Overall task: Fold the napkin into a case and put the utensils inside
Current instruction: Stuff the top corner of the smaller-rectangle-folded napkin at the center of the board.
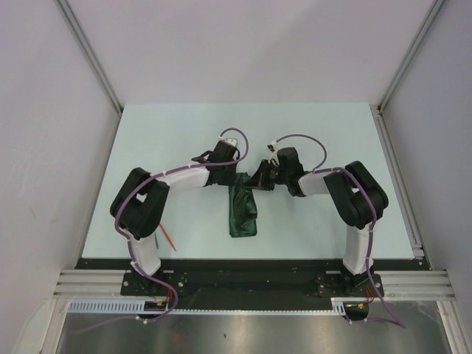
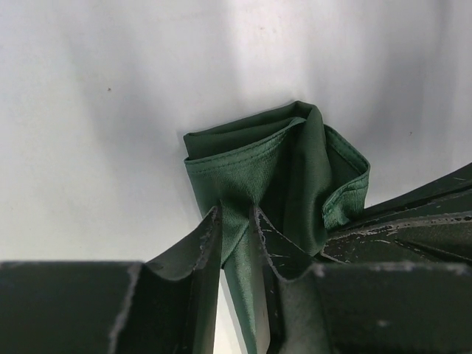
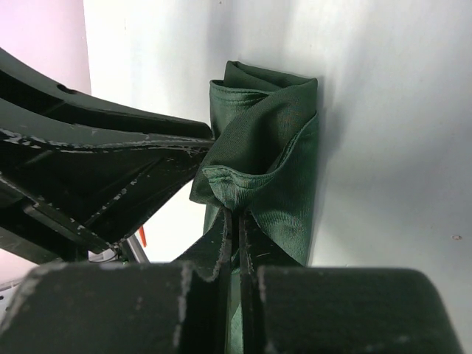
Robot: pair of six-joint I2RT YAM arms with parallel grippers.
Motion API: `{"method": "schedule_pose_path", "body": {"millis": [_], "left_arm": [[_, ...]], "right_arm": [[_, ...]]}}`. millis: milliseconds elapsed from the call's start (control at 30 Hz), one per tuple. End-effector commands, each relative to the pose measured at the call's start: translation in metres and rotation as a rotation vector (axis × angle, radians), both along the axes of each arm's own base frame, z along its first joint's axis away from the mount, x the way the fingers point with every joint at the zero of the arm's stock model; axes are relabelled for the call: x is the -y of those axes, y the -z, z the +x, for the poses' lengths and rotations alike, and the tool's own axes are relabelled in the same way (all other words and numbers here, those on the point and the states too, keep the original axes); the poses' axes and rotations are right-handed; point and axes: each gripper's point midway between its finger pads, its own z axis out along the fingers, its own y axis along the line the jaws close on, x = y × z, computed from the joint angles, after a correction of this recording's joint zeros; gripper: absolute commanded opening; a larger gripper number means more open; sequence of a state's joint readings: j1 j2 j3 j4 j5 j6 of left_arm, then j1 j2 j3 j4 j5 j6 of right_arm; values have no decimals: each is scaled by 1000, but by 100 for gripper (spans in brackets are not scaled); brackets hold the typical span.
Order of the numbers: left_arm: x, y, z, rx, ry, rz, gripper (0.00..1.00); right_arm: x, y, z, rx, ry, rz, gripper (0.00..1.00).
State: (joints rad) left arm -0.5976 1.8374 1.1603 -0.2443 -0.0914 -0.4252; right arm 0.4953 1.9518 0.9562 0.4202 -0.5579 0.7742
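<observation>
The dark green napkin (image 1: 243, 210) lies mid-table, folded into a narrow, long strip running towards the near edge. Its far end is lifted and bunched between both grippers. My left gripper (image 1: 236, 179) is slightly open at one fold of that end; in the left wrist view its jaws (image 2: 236, 214) stand a little apart over the cloth (image 2: 251, 162). My right gripper (image 1: 259, 179) is shut on the hemmed edge beside it; the right wrist view shows its jaws (image 3: 236, 215) closed on the napkin (image 3: 276, 133). The orange-red utensil (image 1: 168, 237) lies near the left arm's base. I cannot make out the teal utensil.
The two grippers stand close together, their fingers almost touching. The right gripper's finger (image 2: 413, 221) crosses the left wrist view, and the left gripper's finger (image 3: 110, 158) crosses the right wrist view. The table (image 1: 317, 140) has white walls on three sides.
</observation>
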Motion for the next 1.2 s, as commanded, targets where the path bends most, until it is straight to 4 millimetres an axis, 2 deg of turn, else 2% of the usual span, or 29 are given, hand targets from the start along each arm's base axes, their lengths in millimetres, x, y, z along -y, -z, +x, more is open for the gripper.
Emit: {"method": "schedule_pose_path", "body": {"millis": [0,400,533,633,800,933,1067,1167], "left_arm": [[14,-12,9,29,26,-39,26],[17,-3,3,5,33,-27,30],[16,0,5,1,21,-12,20],[15,-7,6,14,10,-22,11],[11,-24,11,50,-8,-43,8],[10,-33,8,55,-14,-81,0],[11,-51,9,96,-23,-121,0],[11,-53,10,92,-25,-122,0]], "right_arm": [[-6,-28,10,68,-7,49,0],[-8,-24,9,59,-10,48,0],[-8,-25,9,57,-8,43,0],[-9,-23,8,47,-9,27,0],[-9,-22,8,53,-17,-10,0],[-12,-18,5,38,-28,-29,0],[-15,-18,4,34,-37,-33,0],[-15,-17,5,29,-35,-38,0]]}}
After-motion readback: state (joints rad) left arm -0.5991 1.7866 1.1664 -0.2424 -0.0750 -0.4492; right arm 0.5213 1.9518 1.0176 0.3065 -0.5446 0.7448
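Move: Just beneath the left fingertips, about 1 cm down, lies the napkin's folded-in top corner; the napkin's far edge is about 3 cm ahead and 1 cm to the right. The flap still pinched by the right gripper sits roughly 3 cm back and 3 cm right of the left hand, and the orange utensil some 15 cm back and 20 cm left. Seen from the right hand, the folded-in corner is about 3 cm ahead and 3 cm left. Sinking about 1 cm into the fold at the napkin's top, the left hand draws its slightly parted fingers fully shut near the bottom, then lifts some 3.5 cm straight up, coming clear of the cloth with nothing between them. The right hand keeps its pinch on the flap, easing about 1 cm left near the end. ##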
